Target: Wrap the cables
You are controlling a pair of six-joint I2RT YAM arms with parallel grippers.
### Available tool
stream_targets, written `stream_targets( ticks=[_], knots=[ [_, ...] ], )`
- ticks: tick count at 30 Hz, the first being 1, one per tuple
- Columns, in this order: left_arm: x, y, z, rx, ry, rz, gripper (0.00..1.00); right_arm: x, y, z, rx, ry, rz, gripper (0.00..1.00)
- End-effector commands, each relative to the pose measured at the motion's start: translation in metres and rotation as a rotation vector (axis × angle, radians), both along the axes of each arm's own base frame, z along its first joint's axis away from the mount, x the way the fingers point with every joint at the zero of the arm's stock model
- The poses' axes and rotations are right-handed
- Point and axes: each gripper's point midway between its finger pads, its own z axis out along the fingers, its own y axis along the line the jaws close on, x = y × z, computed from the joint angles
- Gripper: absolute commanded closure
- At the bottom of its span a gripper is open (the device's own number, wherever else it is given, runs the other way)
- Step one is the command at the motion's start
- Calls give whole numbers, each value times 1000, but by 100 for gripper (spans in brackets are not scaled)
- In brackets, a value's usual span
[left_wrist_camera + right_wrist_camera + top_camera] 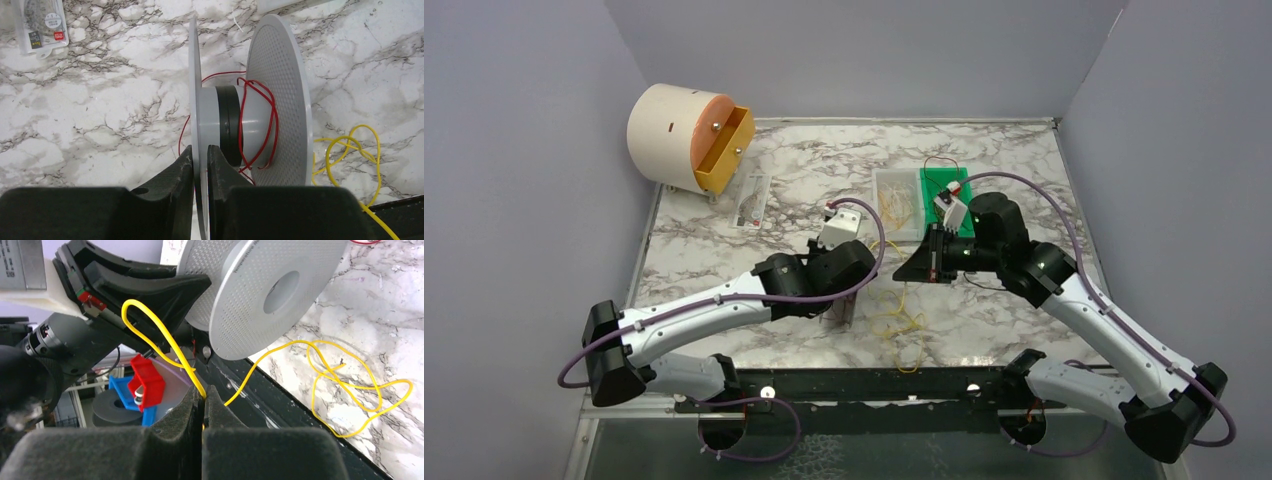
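Observation:
A grey spool [277, 85] stands on edge on the marble table, with a thin red cable [271, 117] looped loosely round its hub. My left gripper [200, 150] is shut on the spool's near flange, one finger on each side of it. My right gripper [203, 390] is shut on a yellow cable [165, 337], which arcs up from the jaws. The rest of that cable lies in loose loops [350, 390] on the table beside the spool [270, 295]. In the top view these loops [899, 325] lie between the two arms, with the right gripper [912, 268] above them.
A white drum with a yellow drawer [686, 135] stands at the back left, with a clear packet [752, 200] next to it. A clear tray of yellow cables [896, 205] and a green board [946, 185] lie at the back centre. The table's black front rail [874, 385] runs close by.

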Motion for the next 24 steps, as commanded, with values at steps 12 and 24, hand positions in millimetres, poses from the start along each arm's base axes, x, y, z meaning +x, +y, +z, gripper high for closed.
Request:
stream_targets(
  ticks=[12,24],
  knots=[
    [0,9,1,-106,-20,-18,70,24,21,-1,9,-4,-130,99],
    [-7,13,22,-215,-38,-53,56,28,36,-2,-63,-28,-156,99]
  ],
)
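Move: The grey spool stands on edge, with my slightly opened left fingers still astride its left flange. Its middle is about 9 cm below that hand, 3 cm to the right and 1 cm ahead. From my right hand, pinching the yellow cable, the spool's middle is roughly 10 cm left, 5 cm ahead and 15 cm down. The yellow heap lies some 24 cm below my right hand, 2 cm right and 1 cm back; the white tray is 25 cm ahead of it, 2 cm right, on the table. I let go of the spool's left flange by spreading my left fingers to nearly half open, still on either side of it, while that hand eases about 2 cm left, sinks slightly, then rises and rolls some 10 degrees left side down. Meanwhile my right hand keeps its pinch on the yellow cable and carries it about 3 cm left towards the spool, also a little forward and down. ##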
